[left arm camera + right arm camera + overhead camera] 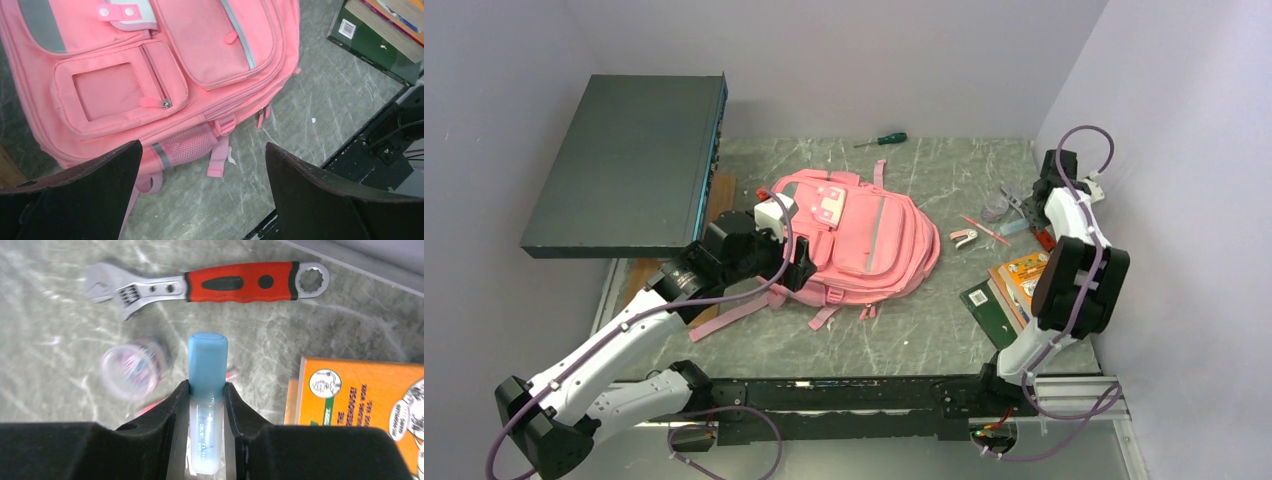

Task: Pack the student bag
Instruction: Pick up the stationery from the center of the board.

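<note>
The student bag (864, 235) is a pink backpack lying flat mid-table, front pockets up; the left wrist view shows its grey-trimmed pockets (150, 60) and a mesh side pocket. My left gripper (799, 272) hovers at the bag's near-left corner, wide open and holding nothing (202, 147). At the right side of the table my right gripper (1024, 210) is shut on a translucent glue stick with a blue cap (207, 360). Both fingers press its sides (207, 386), and the cap sticks out past the fingertips.
A red-handled adjustable wrench (200, 287) and a small clear round pot (131, 371) lie just beyond the glue stick. Stacked books (1014, 285), the top one orange (360, 400), sit near right. A screwdriver (882, 140) lies at the back. A dark slab (629, 160) overhangs the left.
</note>
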`<action>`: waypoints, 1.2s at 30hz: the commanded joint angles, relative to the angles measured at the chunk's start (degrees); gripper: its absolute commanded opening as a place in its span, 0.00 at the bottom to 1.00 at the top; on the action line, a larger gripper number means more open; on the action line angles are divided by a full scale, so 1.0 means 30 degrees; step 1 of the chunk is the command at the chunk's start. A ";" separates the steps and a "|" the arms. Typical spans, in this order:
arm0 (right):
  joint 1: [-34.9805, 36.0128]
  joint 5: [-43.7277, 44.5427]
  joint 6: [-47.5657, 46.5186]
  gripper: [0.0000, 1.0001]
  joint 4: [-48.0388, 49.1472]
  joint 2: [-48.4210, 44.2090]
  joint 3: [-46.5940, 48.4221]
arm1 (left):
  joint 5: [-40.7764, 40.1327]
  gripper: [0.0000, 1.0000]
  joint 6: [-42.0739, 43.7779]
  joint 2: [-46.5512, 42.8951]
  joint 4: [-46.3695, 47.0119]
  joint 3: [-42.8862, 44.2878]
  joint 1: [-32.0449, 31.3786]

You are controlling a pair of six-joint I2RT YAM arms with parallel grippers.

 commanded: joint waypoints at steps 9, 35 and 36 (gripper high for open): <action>0.8942 -0.7007 -1.0392 0.00 0.6381 -0.7675 -0.3561 | 0.4841 1.00 -0.5196 0.1763 0.1713 0.2227 0.0454; 1.9411 -1.4697 -1.6864 0.00 1.1078 -1.0130 -0.7036 | 0.7686 0.61 -1.1091 0.5908 0.3019 0.3038 0.2887; 1.9565 -1.4641 -1.6882 0.00 1.1025 -1.0110 -0.6924 | 0.7472 0.61 -1.0906 0.6015 0.2793 0.3078 0.2765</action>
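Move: The blue-capped tube, already held by the right hand, lies about 57 cm to the left hand's right, 16 cm farther out and 12 cm lower. From the right hand, the open left gripper is about 57 cm left, 16 cm back and 12 cm up. The backpack's middle is about 46 cm left of the right hand, 4 cm back and 4 cm lower. On the table 8 cm below the right hand, the wrench is 3 cm ahead and 4 cm right, the tape roll 7 cm ahead and 6 cm left. Keeping its pinch on the tube, the right hand sweeps fast some 45 cm left over the backpack towards the left gripper, drawing back about 15 cm and rising about 12 while turning roughly 120 degrees counter-clockwise, then nearly stops there. The left hand comes right about 6 cm and a little forward to meet the tube, lifting and then sinking again, its wrist rolling some 40 degrees while its wide-open fingers narrow to a bit over half around the tube's blue end, without shutting on it. ##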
